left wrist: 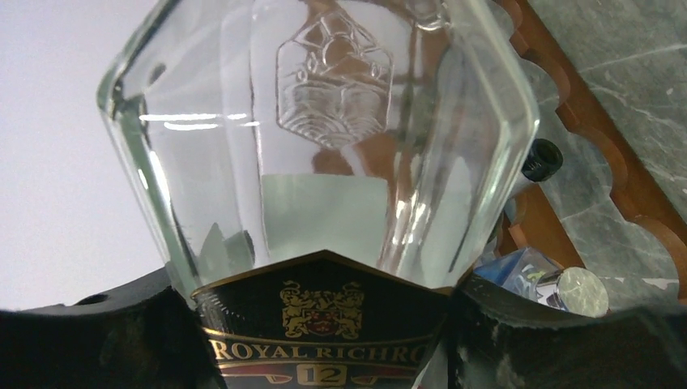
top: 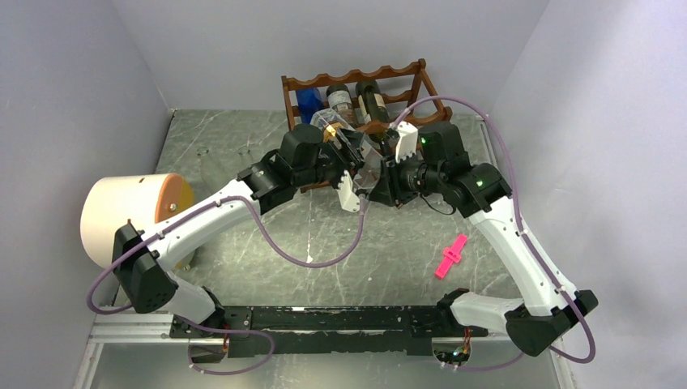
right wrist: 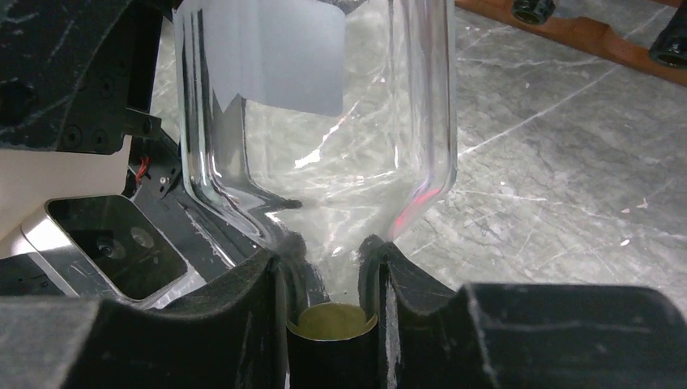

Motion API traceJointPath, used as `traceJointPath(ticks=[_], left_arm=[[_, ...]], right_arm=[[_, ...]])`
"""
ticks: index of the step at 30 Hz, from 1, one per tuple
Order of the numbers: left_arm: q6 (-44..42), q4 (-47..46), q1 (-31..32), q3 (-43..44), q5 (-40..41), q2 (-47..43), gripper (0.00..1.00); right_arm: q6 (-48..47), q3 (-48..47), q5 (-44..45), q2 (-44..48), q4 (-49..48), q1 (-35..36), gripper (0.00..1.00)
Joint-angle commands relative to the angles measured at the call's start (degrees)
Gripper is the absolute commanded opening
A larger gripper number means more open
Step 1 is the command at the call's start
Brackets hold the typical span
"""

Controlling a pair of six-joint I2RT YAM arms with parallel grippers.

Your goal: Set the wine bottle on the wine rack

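A clear glass wine bottle [top: 366,166] with a black and gold label hangs over the table between both arms, just in front of the wine rack [top: 356,81]. My left gripper [top: 348,162] is opening around its labelled body [left wrist: 324,162], with the black jaws [left wrist: 324,324] against both sides of the label. My right gripper [top: 382,174] is shut on the thin neck, its pads [right wrist: 328,275] pinching just above the gold cap. In the right wrist view the bottle's clear shoulder [right wrist: 324,121] widens away from me. The rack's scalloped rail [left wrist: 616,162] lies right of the bottle.
Two dark bottles [top: 340,101] [top: 373,101] and a blue one [top: 308,101] lie in the rack. A cream cylinder with an orange face [top: 130,215] sits at the left, by my left arm. A pink clip-like piece [top: 451,256] lies on the table at the right. Walls close in on three sides.
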State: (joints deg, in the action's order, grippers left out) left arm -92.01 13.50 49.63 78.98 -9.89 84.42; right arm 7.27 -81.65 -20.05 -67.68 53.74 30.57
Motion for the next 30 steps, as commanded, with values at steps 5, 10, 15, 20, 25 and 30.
traceJointPath(ticks=[5, 10, 15, 20, 25, 30], left_arm=[[7.2, -20.3, 1.2, -2.6, -4.1, -6.8, 1.00], [7.3, -21.1, 1.0, -4.2, -0.9, -7.3, 0.99], [8.3, -21.9, 0.5, -6.3, 0.3, -8.5, 0.99], [10.4, -20.7, -0.1, -6.6, -0.1, -10.4, 0.99], [19.4, -19.0, -0.3, -5.2, -0.7, -12.8, 0.99], [38.4, -24.1, -0.3, -6.8, 2.2, -16.0, 1.00]], right_arm=[[1.7, -2.9, 7.1, 2.2, -4.7, 0.3, 0.00], [2.7, -3.4, 12.0, 3.2, -5.1, 0.3, 0.00], [3.8, -4.2, 18.1, 3.8, -6.1, 0.3, 0.00], [3.7, -6.2, 23.1, 3.1, -7.1, 0.3, 0.00], [1.4, -9.2, 27.6, 0.2, -9.5, 0.2, 0.00], [-2.4, -15.5, 32.4, -6.2, -11.9, -0.7, 0.00]])
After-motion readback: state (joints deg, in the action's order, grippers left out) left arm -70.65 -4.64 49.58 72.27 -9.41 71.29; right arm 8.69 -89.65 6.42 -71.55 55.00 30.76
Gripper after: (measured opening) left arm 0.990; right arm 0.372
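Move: Both hands hold the clear wine bottle, the right by its neck and the left around its body. From the right hand, the free slot at the rack's right end lies about 22 cm ahead, 7 cm right and 8 cm below. The dark bottle beside that slot is about 20 cm ahead, 2 cm left and 10 cm below. From the left hand, the slot is roughly 12 cm ahead, 13 cm right and 12 cm below. Left lets go and rises 10 cm; right swings the clear bottle clockwise, 8 cm forward-right, towards the slot. ##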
